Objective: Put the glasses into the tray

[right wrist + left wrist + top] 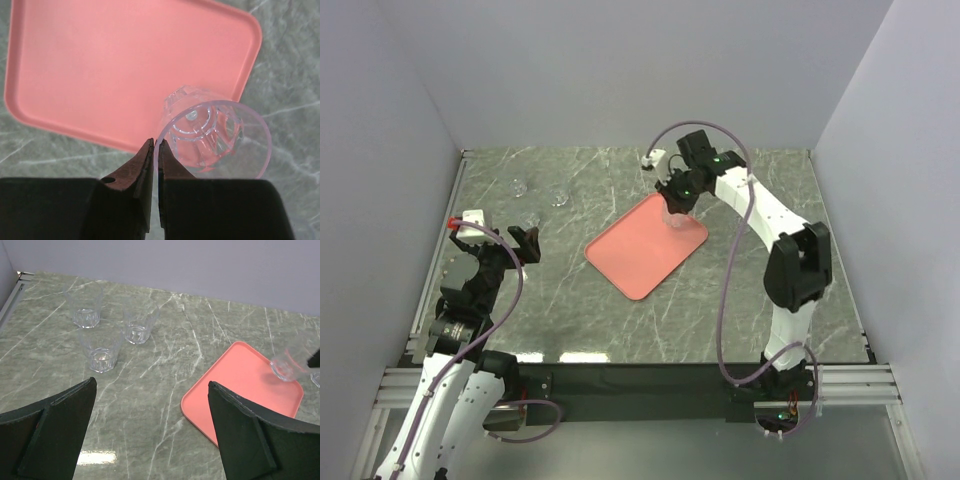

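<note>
The salmon-pink tray (638, 255) (240, 385) (115, 60) lies flat on the marble table. My right gripper (675, 203) (156, 143) is shut on the rim of one clear glass (215, 132) (677, 215) (287, 365), one finger inside and one outside. The glass hangs tilted over the tray's far right corner; whether it touches I cannot tell. Three more glasses (86, 310) (140, 322) (102, 350) stand upright on the table left of the tray, also in the top view (519, 186) (559, 196) (531, 219). My left gripper (525, 240) (152, 385) is open and holds nothing, just short of the nearest glass.
Grey walls close in the table on three sides. A metal rail (448, 250) runs along the left edge beside my left arm. Bare marble (150, 405) lies between the standing glasses and the tray.
</note>
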You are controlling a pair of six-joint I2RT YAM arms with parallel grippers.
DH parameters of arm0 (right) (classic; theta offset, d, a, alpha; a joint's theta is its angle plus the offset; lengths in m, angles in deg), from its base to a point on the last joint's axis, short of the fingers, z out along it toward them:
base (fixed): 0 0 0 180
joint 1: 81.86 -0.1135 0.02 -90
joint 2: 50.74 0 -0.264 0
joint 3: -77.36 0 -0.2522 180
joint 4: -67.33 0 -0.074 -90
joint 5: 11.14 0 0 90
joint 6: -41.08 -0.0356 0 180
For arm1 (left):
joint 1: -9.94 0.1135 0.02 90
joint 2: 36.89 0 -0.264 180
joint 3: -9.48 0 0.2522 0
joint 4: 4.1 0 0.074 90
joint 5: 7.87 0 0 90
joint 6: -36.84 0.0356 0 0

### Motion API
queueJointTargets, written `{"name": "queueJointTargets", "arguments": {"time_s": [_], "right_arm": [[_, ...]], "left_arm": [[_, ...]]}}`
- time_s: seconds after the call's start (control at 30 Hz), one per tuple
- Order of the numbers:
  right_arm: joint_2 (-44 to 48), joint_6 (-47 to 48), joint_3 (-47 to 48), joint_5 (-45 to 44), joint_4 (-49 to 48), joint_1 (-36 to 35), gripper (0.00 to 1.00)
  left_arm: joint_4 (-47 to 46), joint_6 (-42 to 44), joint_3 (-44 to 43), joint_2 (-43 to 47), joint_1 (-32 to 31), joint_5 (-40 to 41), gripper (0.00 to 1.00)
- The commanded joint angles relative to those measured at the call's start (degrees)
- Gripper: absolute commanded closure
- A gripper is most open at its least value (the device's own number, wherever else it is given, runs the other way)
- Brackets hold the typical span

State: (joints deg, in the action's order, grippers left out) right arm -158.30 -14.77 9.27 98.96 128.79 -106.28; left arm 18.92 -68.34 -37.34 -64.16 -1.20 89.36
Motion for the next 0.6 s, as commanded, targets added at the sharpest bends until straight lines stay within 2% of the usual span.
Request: {"name": "queueJointTargets", "arguments": {"time_s": [0.0,0.3,0.57], "right_arm": [[-3.8,-0.3,8.5,-3.5,0.9,-1.1,1.00],[-14.9,-1.0,21.5,-5.2,3.9,-2.0,1.00],[-18.3,-0.9,24.2,-6.0,4.2,-3.0,1.00]], "left_arm": [[-2.8,1.3,0.2,-0.2,-0.1,-1.1,0.01],[-3.2,1.6,0.4,-0.5,-0.1,-1.2,0.01],[-3.4,1.6,0.5,-0.2,-0.1,-1.3,0.01]]}}
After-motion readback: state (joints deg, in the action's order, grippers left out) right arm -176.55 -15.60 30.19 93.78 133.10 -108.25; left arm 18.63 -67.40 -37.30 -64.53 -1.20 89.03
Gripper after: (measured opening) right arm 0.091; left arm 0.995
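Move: The right hand already holds a glass by its rim over the far part of the tray. The tray's far corner, where the glass is being taken, is about 6 cm ahead, 3 cm left and 12 cm below. The tray's middle lies some 6 cm back and 6 cm left, and another glass stands roughly 17 cm to the right and 1 cm ahead. From the left hand, the far corner is around 18 cm ahead, 34 cm right and 22 cm below. Forward about 6 cm, drifting some 3 cm left and sinking another 3 cm, the right hand carries the glass over the tray towards its far corner, quick at first and then easing almost to a stop. The shut fingers keep their pinch on the rim, and the wrist barely turns, so the glass stays slanted. ##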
